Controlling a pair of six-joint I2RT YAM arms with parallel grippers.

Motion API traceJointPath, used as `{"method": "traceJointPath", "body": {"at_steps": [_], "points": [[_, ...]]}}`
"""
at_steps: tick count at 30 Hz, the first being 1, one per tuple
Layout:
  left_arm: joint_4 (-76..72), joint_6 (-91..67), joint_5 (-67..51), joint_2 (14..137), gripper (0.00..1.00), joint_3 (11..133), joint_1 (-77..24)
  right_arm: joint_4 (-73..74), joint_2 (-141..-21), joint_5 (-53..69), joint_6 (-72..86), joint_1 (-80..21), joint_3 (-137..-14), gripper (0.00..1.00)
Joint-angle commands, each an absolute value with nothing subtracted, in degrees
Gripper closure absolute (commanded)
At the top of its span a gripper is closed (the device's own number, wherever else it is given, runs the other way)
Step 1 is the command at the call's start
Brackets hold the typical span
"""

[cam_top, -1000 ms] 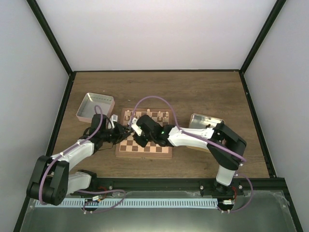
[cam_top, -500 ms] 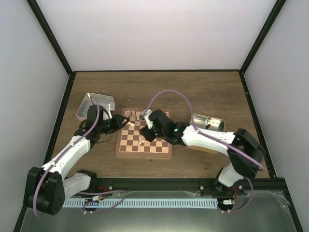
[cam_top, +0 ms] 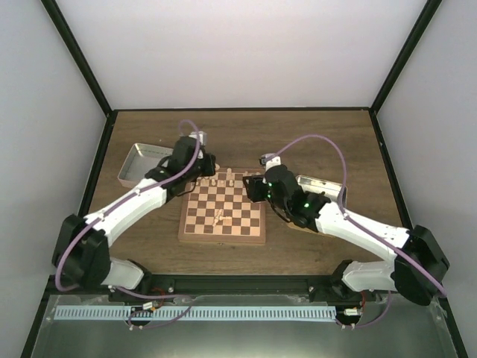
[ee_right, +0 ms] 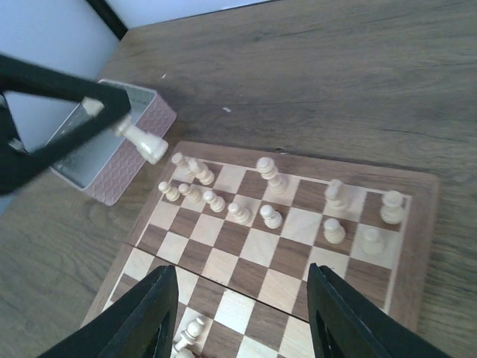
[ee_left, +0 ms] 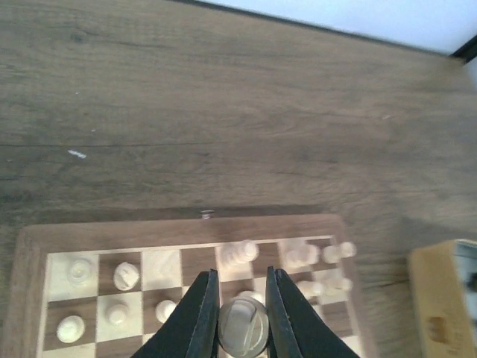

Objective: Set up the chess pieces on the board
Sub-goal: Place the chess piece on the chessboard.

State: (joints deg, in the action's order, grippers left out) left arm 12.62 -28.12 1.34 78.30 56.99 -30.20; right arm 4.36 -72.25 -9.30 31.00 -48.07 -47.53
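Note:
The board [cam_top: 222, 237] lies flat between the two arms. Several pale chess pieces [cam_top: 227, 180] stand in its two far rows, shown closer in the right wrist view as chess pieces [ee_right: 270, 215]. One piece [cam_top: 220, 218] lies on its side near the board's middle and shows again as the fallen piece [ee_right: 186, 333]. My left gripper [cam_top: 203, 168] hovers over the far left squares, shut on a cream chess piece [ee_left: 242, 328], which is tilted [ee_right: 141, 142]. My right gripper [cam_top: 254, 187] is open and empty above the board's right side.
A shallow pink-sided tray [cam_top: 141, 161] sits left of the board on the wooden table. A second metal tray [cam_top: 322, 186] lies to the right, partly under my right arm. Black frame posts edge the table.
My right gripper opened, passed its piece to my left gripper and pulled back to the right. My left gripper carried its piece from the board's left side to above the far rows.

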Motion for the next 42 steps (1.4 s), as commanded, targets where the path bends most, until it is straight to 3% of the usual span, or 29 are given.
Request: {"method": "traceJointPath", "body": {"at_steps": [1, 8, 18, 33, 42], "points": [[13.92, -22.8, 14.24, 83.91, 0.94, 59.88, -33.31, 3.6, -68.09, -16.3, 38.37, -47.56, -44.72, 0.5], [7.91, -18.77, 20.71, 91.39, 0.94, 59.52, -35.77, 4.61, -64.88, -17.64, 40.08, -47.03, -41.97, 0.47], [-6.35, -15.07, 17.45, 97.29, 0.94, 54.6, -35.78, 5.8, -66.0, -17.21, 39.91, -46.85, -42.66, 0.47], [-12.37, -13.53, 17.7, 104.38, 0.93, 54.13, -35.68, 6.48, -65.98, -17.23, 40.57, -46.75, -42.04, 0.46], [-11.62, -12.37, 17.13, 103.1, 0.87, 53.1, -35.77, 6.24, -66.28, -17.14, 40.85, -46.67, -41.79, 0.46]]}}
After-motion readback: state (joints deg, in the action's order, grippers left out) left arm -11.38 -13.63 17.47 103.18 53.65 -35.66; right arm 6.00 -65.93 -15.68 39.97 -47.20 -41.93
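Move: The left hand, already holding a pale chess piece, is taking it to the empty back-row square just left of the tall piece, about 5 cm ahead, 3 cm right and 16 cm below. The tall piece stands about 3 cm right of that square, a front-row pawn about 3 cm nearer the robot, and another back-row piece some 6 cm to the square's left. From the empty right hand, the square lies roughly 12 cm ahead, 7 cm left and 16 cm below. The left hand lowers the chess piece about 12 cm towards the empty back-row square, going some 5 cm forward and slightly right on the way, rolling the wrist about 20 degrees with its left side rising early on, and easing to a stop beside the tall piece with the fingers still shut on its own piece. Meanwhile the right hand, empty and with its fingers staying half open, backs off about 4 cm to the right, away from the left hand's way, turning some 10 degrees clockwise, then all but stays there. ##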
